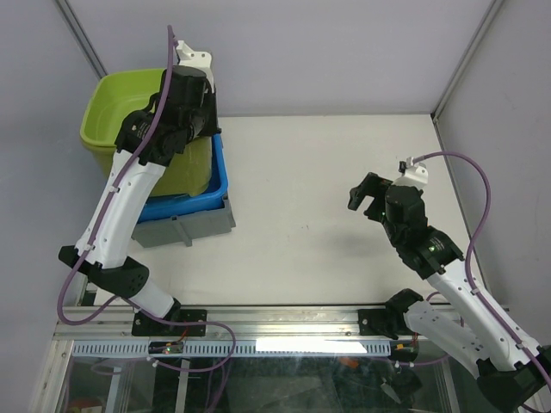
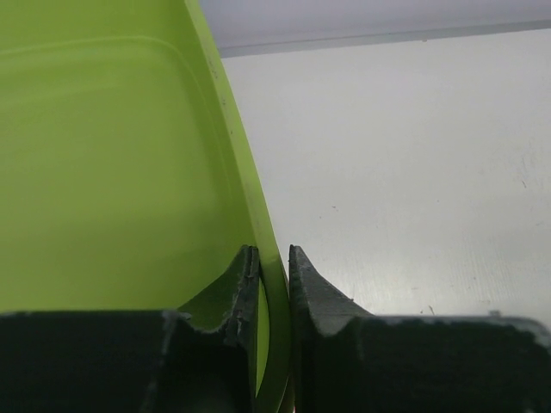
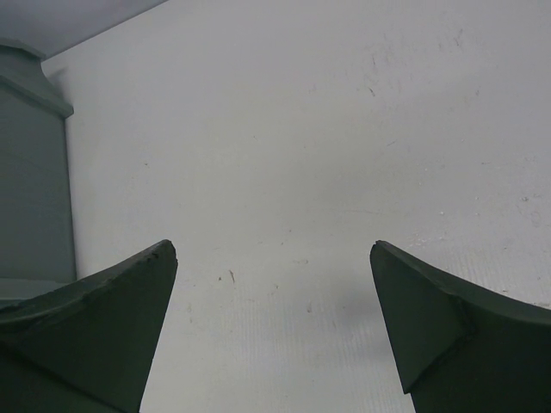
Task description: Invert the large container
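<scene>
The large container (image 1: 120, 112) is a lime-green tub at the table's back left, nested on top of two smaller bins. My left gripper (image 1: 205, 129) reaches down over its right wall. In the left wrist view the green rim (image 2: 258, 224) runs straight between the two fingers, and the left gripper (image 2: 274, 258) is shut on it, one finger inside the tub and one outside. My right gripper (image 1: 366, 198) hovers over the bare table at the right, far from the tub. In its wrist view the right gripper (image 3: 274, 258) is open, with only the tabletop between the fingers.
Under the green tub sit a blue bin (image 1: 185, 205) and a grey bin (image 1: 194, 225). The grey bin's corner (image 3: 30, 172) shows at the left edge of the right wrist view. Grey walls enclose the table at the back and on both sides.
</scene>
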`<state>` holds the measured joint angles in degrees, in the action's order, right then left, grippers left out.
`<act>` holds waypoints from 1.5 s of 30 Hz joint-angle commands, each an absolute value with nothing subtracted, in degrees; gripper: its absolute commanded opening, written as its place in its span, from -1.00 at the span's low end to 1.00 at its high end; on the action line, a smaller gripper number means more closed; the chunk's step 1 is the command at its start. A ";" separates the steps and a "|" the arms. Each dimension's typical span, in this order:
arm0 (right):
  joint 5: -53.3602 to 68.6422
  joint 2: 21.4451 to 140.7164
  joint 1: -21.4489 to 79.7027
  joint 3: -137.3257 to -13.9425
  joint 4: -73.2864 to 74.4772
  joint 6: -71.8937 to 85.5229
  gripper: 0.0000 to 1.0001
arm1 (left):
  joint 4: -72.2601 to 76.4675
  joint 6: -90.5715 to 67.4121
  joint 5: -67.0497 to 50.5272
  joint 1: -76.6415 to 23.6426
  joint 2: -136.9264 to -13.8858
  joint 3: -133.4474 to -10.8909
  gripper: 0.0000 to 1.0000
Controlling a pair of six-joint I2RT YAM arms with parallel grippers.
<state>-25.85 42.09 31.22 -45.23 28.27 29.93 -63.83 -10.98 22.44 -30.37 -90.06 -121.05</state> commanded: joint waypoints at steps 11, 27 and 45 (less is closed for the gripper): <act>-25.50 41.13 31.05 -46.58 27.16 31.19 0.99 | -57.64 -7.88 23.54 -30.14 -84.44 -123.96 -1.00; -10.34 45.41 31.21 -47.14 14.08 35.85 0.99 | -50.77 -5.10 27.17 -30.10 -79.61 -123.37 -1.00; 13.43 80.35 47.44 -72.11 -11.77 39.59 0.99 | -50.06 -8.60 19.56 -30.15 -67.75 -104.10 -1.00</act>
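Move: My left hand already pinches the right rim of the large container, whose middle lies about 13 cm to the left, level with me fore and aft and some 10 cm below. The blue bin lies under it, about 24 cm down, and the grey crate under that, some 31 cm down. From my right hand the container's middle is roughly 52 cm left, 10 cm ahead and 6 cm up. Keeping the rim pinched, I raise my left hand almost 9 cm with the fingers tipping upward, then draw it back and let it sink again, ending about 5 cm back, 4 cm up and slightly left. Meanwhile my wide-open right hand waits, then sweeps some 28 cm left and rises about 9 cm towards the container's right side, turning roughly 50 degrees counter-clockwise and touching nothing yet. ##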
